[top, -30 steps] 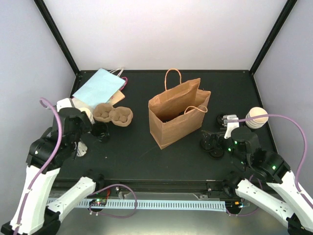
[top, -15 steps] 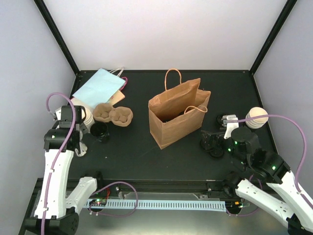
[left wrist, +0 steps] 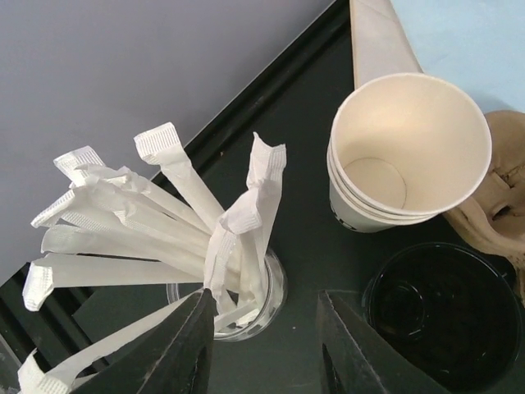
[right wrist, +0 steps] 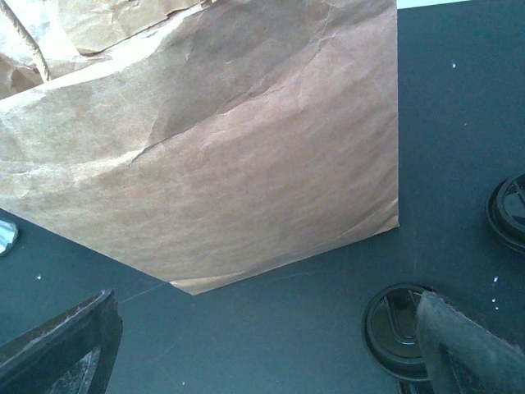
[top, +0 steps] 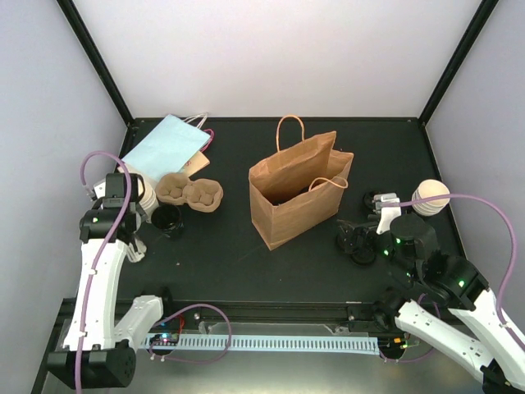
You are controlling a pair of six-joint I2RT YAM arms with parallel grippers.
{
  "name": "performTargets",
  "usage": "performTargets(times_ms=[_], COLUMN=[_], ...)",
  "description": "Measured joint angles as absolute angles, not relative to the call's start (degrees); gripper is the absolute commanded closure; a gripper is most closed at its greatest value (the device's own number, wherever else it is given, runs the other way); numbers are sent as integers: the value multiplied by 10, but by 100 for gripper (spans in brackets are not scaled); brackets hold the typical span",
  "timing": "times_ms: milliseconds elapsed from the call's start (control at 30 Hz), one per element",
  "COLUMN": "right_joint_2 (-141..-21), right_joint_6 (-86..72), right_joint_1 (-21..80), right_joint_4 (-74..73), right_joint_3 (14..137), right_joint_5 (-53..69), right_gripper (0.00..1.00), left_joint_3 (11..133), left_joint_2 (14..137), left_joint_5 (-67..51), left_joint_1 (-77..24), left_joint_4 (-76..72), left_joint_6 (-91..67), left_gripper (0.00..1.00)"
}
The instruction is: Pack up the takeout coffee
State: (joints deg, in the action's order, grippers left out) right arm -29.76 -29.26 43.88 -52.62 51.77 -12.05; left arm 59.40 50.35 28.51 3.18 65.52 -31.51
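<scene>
A stack of paper cups [left wrist: 406, 156], cream inside, stands by the left wall [top: 146, 194]. Just in front of it is an open black cup [left wrist: 447, 308] [top: 168, 220]. My left gripper [left wrist: 267, 312] [top: 133, 238] hangs over a glass of wrapped straws [left wrist: 238, 300]. Its jaws are partly apart, the glass rim lies at the gap and nothing is held. My right gripper [right wrist: 267, 304] [top: 353, 234] stands wide open and empty just right of the brown bag [right wrist: 230, 139] [top: 297, 193]. Loose black lids [right wrist: 402, 328] [top: 361, 250] lie beneath it. Another cream cup stack [top: 431, 197] stands at the far right.
A brown pulp cup carrier [top: 190, 193] lies beside the left cup stack, and its edge [left wrist: 500, 213] shows in the left wrist view. A flat pale-blue bag [top: 168, 144] lies at the back left. The left wall is close behind the straws.
My left arm has drawn in and its wrist now sits over the straws and cups. Its jaws have narrowed. The right arm has barely moved.
</scene>
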Motion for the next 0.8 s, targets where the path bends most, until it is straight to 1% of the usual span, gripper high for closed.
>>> performTargets(times_ms=[467, 533, 567, 633, 667, 733, 800], right_joint_2=[-295, -295, -296, -296, -296, -296, -297], right_joint_6=[-291, -290, -289, -288, -288, -288, -288], right_joint_1=[439, 439, 439, 439, 439, 439, 439], right_joint_4=[-526, -526, -525, -523, -522, -522, -522], right_joint_3=[517, 517, 517, 517, 516, 516, 516], right_joint_5=[-116, -116, -115, -114, -114, -114, -114], right_gripper=[0, 0, 0, 0, 0, 0, 0], left_joint_3=[562, 559, 557, 555, 554, 553, 553], left_joint_2=[508, 511, 511, 512, 512, 512, 514], left_joint_5=[317, 319, 319, 320, 321, 322, 322], left_joint_1=[67, 69, 69, 72, 74, 76, 78], left_joint_4=[644, 641, 638, 633, 631, 630, 629], left_joint_6=[-347, -348, -349, -354, -356, -359, -360], left_gripper=[63, 71, 77, 84, 87, 88, 91])
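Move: The paper-wrapped straws in their glass stand just left of the left hand, about 3 cm over and 1 cm back, their middles some 5 cm below the fingertips. The black cup is about 6 cm ahead and 6 cm right of that hand; the stacked white cups are some 11 cm straight ahead; the cup carrier is about 13 cm ahead and 11 cm right. From the idle right hand the straws lie roughly 53 cm left and 2 cm ahead. The left fingers, part open at first, shut around the upper part of a front straw in the bundle and pinch it. Before that the hand slides about 2.5 cm left and sinks about 2 cm in among the straw tops, easing back a little and turning some 10 degrees counter-clockwise; the fingers narrow only once it has nearly stopped. ##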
